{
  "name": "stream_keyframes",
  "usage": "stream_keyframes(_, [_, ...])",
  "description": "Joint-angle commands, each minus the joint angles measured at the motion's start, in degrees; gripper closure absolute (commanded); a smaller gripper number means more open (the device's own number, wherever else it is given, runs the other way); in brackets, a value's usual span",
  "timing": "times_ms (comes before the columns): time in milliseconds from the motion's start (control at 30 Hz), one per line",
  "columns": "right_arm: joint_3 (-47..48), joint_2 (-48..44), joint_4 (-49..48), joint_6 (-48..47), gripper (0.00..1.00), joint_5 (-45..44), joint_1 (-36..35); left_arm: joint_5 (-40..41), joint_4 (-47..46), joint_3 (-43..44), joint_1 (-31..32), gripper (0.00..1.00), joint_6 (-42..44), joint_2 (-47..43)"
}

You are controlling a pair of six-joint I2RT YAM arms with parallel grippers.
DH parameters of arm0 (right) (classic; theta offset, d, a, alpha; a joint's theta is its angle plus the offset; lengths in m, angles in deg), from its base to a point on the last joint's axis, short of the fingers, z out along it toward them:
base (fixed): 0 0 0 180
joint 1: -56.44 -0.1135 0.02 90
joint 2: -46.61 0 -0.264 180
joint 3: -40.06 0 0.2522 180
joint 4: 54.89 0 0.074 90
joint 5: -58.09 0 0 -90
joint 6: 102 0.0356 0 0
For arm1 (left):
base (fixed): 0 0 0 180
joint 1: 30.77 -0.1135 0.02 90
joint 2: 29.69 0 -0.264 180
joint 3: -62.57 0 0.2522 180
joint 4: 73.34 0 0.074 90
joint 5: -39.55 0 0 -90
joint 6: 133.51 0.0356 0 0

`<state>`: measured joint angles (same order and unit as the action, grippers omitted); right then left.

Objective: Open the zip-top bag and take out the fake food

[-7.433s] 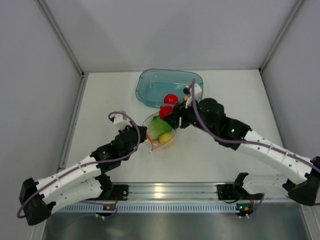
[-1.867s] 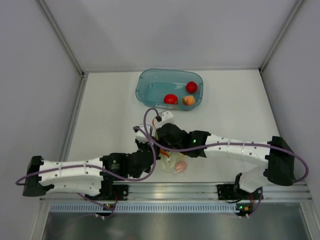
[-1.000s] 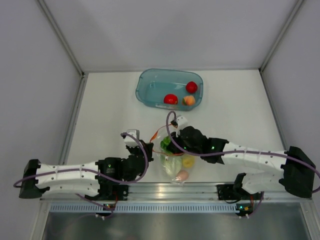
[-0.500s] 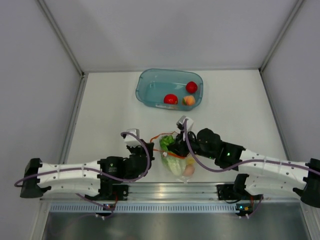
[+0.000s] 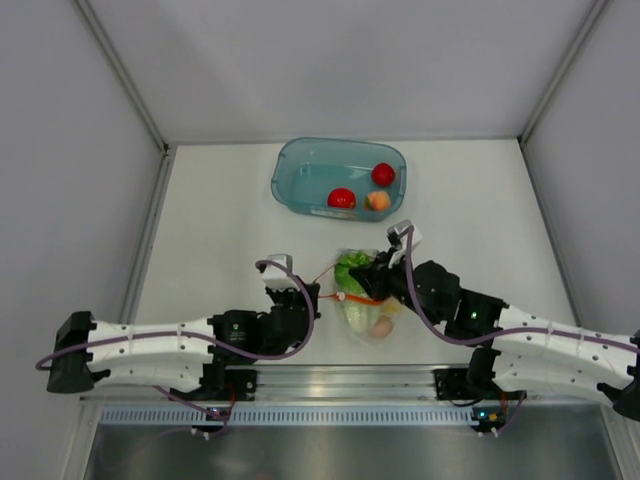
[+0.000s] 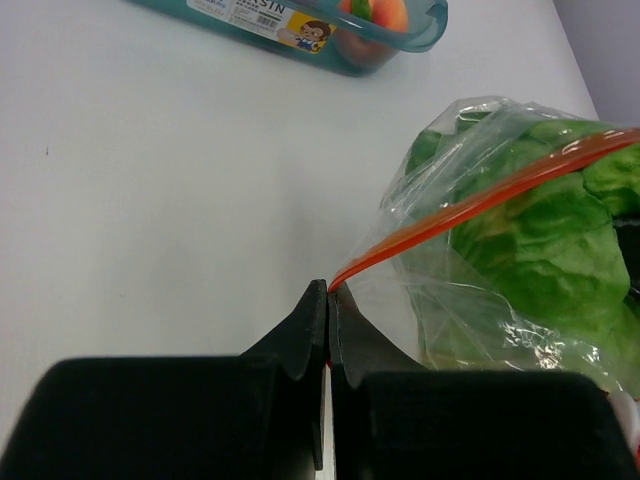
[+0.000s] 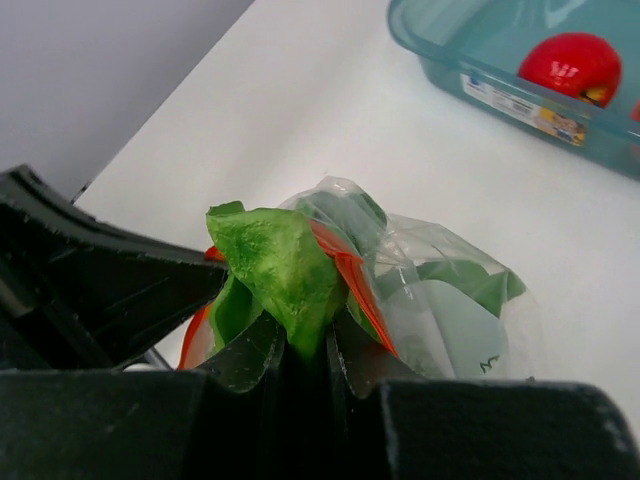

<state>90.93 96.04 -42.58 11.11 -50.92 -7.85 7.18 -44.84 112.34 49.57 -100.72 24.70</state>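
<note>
The zip-top bag (image 5: 368,308) lies near the front edge, its orange-red zip strip open. My left gripper (image 5: 312,292) is shut on the strip's left end, which is clear in the left wrist view (image 6: 328,288). My right gripper (image 5: 368,280) is shut on a leaf of the lettuce head (image 5: 351,268), which sticks out of the bag's mouth; the right wrist view shows the jaws (image 7: 305,335) clamped on the green leaf (image 7: 275,260). A pink peach (image 5: 381,326) and a yellow fruit (image 5: 391,306) are still inside the bag.
A teal bin (image 5: 300,165) stands at the back and holds two red round pieces (image 5: 341,198) and a small orange piece (image 5: 377,200). The bin's corner shows in the left wrist view (image 6: 300,25) and the right wrist view (image 7: 470,60). A metal rail runs along the front edge.
My right gripper has closed on the lettuce leaf and moved right. The bag and my left gripper have shifted right with it.
</note>
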Motion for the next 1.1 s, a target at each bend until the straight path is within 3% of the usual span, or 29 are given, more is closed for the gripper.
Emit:
stream_keyframes(0, [4.3,-1.7,-7.4,6.2,1.00,-17.9,0.1,-3.0,2.8,-0.9,-0.5,1.00,6.7,1.4])
stream_keyframes(67, [5.3,1.3,-8.5,3.2,1.00,-16.5,0.1,-5.3,-1.0,-1.5,-0.5,1.00,9.4,1.2])
stream_keyframes(167, [9.1,7.1,-4.7,-0.2,1.00,-7.0,0.2,-5.1,-1.6,-0.6,-0.5,1.00,10.5,0.1])
stream_keyframes(267, [10.4,10.5,-4.8,-2.4,1.00,8.0,0.1,-2.9,-1.5,0.8,-0.5,1.00,12.2,-1.1])
stream_keyframes(400, [8.2,10.8,-7.5,-6.1,1.00,23.7,-0.3,1.3,-1.0,2.3,-1.2,1.00,15.0,-3.3])
stream_keyframes(667, [0.4,4.1,-8.2,-15.8,1.00,37.9,-2.9,-3.0,0.4,4.5,-8.3,1.00,18.6,-8.1])
stream_keyframes(833, [-2.0,-0.9,-9.1,-17.9,1.00,42.6,-3.1,-4.9,2.7,5.2,-11.6,1.00,17.1,-6.8])
stream_keyframes(1067, [-5.7,-10.7,-15.8,-18.5,1.00,35.0,-3.2,-11.5,2.5,3.5,-12.0,1.00,14.8,-2.5])
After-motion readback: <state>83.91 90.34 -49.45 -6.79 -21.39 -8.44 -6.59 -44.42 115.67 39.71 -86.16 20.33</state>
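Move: The right hand already pinches a lettuce leaf at the bag's mouth, the bag's middle about 5 cm back, 2 cm left and 6 cm below. From it the peach lies some 12 cm back, 2 cm right and 10 cm down, and the bin about 24 cm ahead, 8 cm left and 10 cm down. From the left hand, shut on the orange rim, the bag's middle is about 10 cm right, 2 cm back, 4 cm down. Right hand draws the pinched lettuce about 8 cm back, turning counter-clockwise; left hand keeps the rim and rises. ##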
